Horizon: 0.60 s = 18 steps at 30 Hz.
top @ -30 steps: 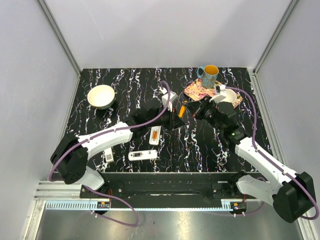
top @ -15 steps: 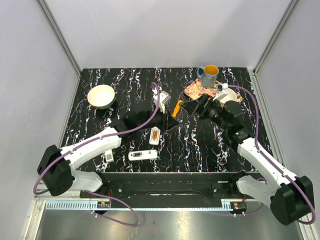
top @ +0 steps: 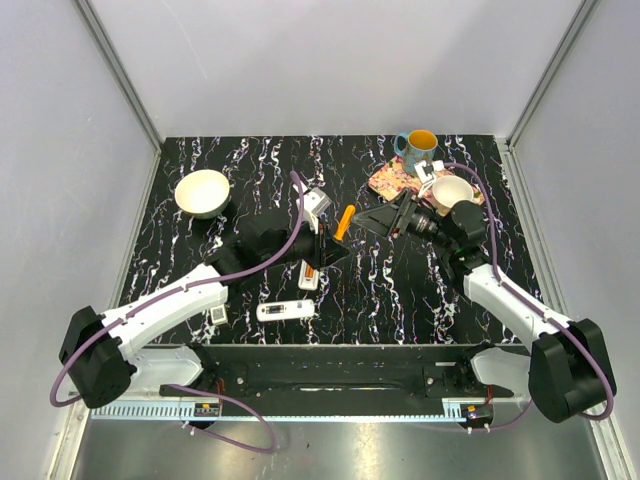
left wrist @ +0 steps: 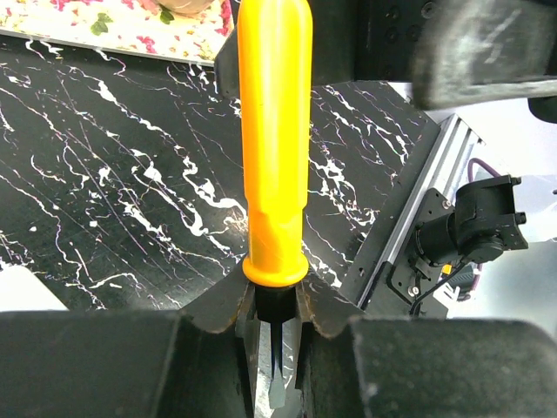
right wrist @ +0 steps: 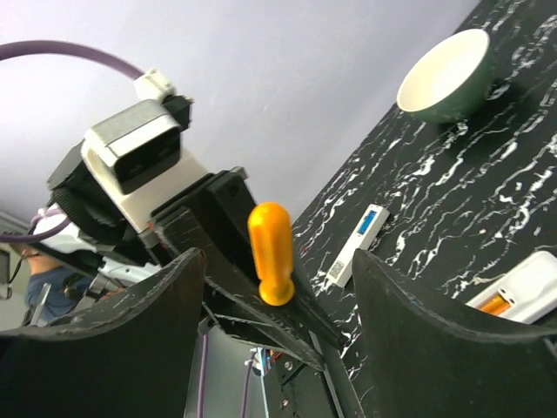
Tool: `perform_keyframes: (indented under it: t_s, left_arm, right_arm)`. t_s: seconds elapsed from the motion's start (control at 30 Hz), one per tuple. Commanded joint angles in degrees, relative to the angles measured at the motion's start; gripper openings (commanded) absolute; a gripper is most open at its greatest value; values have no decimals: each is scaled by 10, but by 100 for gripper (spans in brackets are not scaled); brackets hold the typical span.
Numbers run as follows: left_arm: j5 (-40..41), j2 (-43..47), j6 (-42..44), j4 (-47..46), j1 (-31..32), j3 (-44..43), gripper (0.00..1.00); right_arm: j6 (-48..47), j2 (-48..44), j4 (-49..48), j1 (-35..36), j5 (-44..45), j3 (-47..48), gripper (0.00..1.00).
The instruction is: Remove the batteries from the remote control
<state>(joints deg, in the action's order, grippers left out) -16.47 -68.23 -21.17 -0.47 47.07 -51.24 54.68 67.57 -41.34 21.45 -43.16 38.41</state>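
My left gripper [top: 327,244] [left wrist: 275,305] is shut on the black shank of an orange-handled screwdriver [top: 344,221] [left wrist: 275,139] [right wrist: 271,251], whose handle points away toward the right arm. My right gripper [top: 386,217] [right wrist: 278,266] stands open facing that handle, with its fingers apart from it on either side. A white remote control [top: 310,271] [right wrist: 520,290] lies just below the left gripper with its back open, and an orange battery [top: 311,268] [right wrist: 492,304] shows inside. The screwdriver's blade [left wrist: 277,383] hangs above the table.
Two more white remotes lie near the front, one long [top: 285,311] and one small [top: 218,316] [right wrist: 360,236]. A cream bowl [top: 203,192] [right wrist: 448,74] sits at back left. A mug [top: 419,150], a floral mat [top: 392,181] and a white bowl [top: 452,191] crowd the back right.
My right gripper has opened and let go of the screwdriver handle. My left gripper now carries the screwdriver alone and has shifted left.
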Motion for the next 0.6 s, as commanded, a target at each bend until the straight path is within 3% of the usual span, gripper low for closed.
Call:
perform_keyframes:
  t_s: [0.0, 0.3, 0.43, 0.57]
  left_arm:
    - [-25, -2, 5, -20, 2, -18, 0]
    - [-38, -22, -2, -30, 1, -25, 0]
    - [-25, -20, -5, -27, 1, -26, 0]
    - [-23, -21, -6, -28, 1, -24, 0]
  right_arm:
    - [12, -9, -55, 12, -35, 14, 75]
    - [3, 13, -19, 44, -2, 31, 57]
    - [-32, 1, 73, 51, 37, 47, 43]
    - [-66, -19, 142, 55, 96, 57, 41]
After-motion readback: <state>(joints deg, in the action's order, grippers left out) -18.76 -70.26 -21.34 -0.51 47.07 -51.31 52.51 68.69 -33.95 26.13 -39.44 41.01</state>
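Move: The left gripper still holds the screwdriver by its lower end, so the middle of the orange handle stands some 5 cm above it, about 2 cm ahead and 1 cm right. From the open right gripper the handle is about 4 cm left, 1 cm back and 2 cm lower. The remote control lies about 13 cm left, 3 cm ahead and 26 cm below the right gripper; the white remote lies about 21 cm left and 9 cm back, equally low. Bring the right gripper about 2 cm left onto the orange handle, first easing back some 1.5 cm, then coming forward again and down about 1 cm, while its fingers close from three-quarters open to under half open around the handle's upper part. Keep the left grip on the screwdriver and let that hand sink about 1 cm. ##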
